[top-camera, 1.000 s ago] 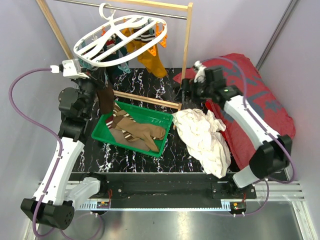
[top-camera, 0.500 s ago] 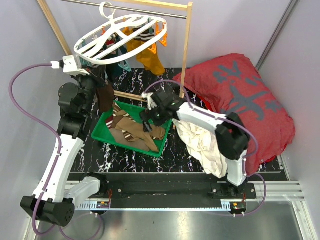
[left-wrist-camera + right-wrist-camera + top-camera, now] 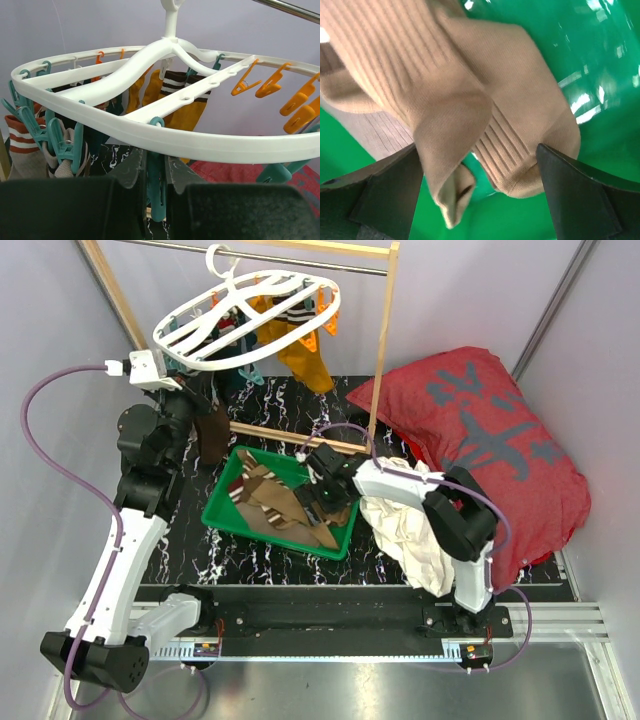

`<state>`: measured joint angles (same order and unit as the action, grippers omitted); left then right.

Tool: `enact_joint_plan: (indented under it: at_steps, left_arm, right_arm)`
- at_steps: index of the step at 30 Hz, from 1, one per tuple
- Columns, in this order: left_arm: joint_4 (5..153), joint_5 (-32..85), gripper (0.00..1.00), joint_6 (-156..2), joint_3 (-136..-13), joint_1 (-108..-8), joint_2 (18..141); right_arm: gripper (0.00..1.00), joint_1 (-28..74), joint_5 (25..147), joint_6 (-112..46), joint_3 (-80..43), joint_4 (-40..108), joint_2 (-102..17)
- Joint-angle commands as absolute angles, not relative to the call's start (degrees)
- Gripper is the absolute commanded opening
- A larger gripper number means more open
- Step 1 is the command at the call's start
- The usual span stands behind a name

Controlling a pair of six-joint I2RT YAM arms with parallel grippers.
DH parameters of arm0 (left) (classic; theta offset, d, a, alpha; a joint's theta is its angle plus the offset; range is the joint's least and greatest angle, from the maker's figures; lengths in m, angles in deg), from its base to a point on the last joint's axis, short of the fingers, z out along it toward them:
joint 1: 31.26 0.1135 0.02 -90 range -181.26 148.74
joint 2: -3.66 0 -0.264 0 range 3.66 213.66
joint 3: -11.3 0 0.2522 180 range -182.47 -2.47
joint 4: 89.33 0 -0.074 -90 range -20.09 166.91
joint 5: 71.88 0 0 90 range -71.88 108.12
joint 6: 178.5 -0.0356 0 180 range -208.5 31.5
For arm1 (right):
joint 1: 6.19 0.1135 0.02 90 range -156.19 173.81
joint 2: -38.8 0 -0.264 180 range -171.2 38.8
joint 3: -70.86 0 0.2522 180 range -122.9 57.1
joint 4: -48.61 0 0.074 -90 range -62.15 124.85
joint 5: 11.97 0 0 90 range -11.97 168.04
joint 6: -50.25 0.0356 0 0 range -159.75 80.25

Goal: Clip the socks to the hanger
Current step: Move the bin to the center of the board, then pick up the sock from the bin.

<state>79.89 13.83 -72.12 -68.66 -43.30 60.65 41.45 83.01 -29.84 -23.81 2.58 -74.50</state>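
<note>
The white oval hanger (image 3: pixel 245 315) hangs from the rod, with mustard and striped socks (image 3: pixel 300 355) clipped at its back. My left gripper (image 3: pixel 157 185) is under the near rim (image 3: pixel 200 142), shut on a teal clip (image 3: pixel 158 200) that hangs there. A brown sock (image 3: pixel 212 428) hangs just beside that arm. Several tan and brown socks (image 3: pixel 280 505) lie in the green tray (image 3: pixel 222 512). My right gripper (image 3: pixel 318 498) is low in the tray and open. Its fingers (image 3: pixel 390 195) stand either side of a folded tan sock (image 3: pixel 470 100) without closing on it.
A crumpled white cloth (image 3: pixel 410 520) lies right of the tray, against the big red cushion (image 3: pixel 490 430). The wooden rack post (image 3: pixel 385 330) and its floor bar (image 3: pixel 290 438) stand just behind the tray. Orange clips (image 3: pixel 295 102) line the hanger's right side.
My right arm has swung from the cushion side over to the tray and come down on the tan socks. The tray has shifted a little right. My left gripper stays on the clip.
</note>
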Motion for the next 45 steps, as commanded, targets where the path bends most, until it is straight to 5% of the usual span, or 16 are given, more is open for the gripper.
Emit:
enact_joint_plan:
  at_steps: [1,14,26,35,45]
  left_arm:
    - [74.09,12.94,0.00,-74.00,-69.53,-43.39,60.35]
    - [74.09,13.46,0.00,-74.44,-67.77,-43.48,59.73]
    - [74.27,13.38,0.00,-73.30,-66.45,-43.48,59.55]
    - [74.27,13.90,0.00,-72.15,-65.66,-43.48,59.38]
    - [73.92,14.70,0.00,-71.45,-65.57,-43.48,59.38]
  right_arm:
    - [1.00,41.01,74.88,-24.99,-17.09,-9.44,-68.35]
    - [0.95,42.59,84.00,-35.52,-29.81,-1.73,-57.79]
    - [0.71,49.62,93.94,-44.41,-35.10,14.36,-71.41]
    - [0.44,50.77,95.35,-45.82,-35.37,18.85,-80.11]
    - [0.41,51.82,97.72,-45.82,-33.34,18.50,-82.83]
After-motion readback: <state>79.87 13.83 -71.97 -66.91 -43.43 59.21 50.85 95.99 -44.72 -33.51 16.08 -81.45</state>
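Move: The right hand is low inside the green bin with fingers wide open; the bin's middle lies about 10 cm to its left, level with it in reach. The brown sock lies about 8 cm left and 1 cm ahead, the striped maroon sock some 20 cm left and 4 cm ahead, the white cloth 18 cm right and 3 cm back. From the left hand, the bin is 13 cm right, 8 cm back and far below. The right hand drags the bin about 7 cm right and back, lifts, swings 19 cm left and lowers, half-closing. ##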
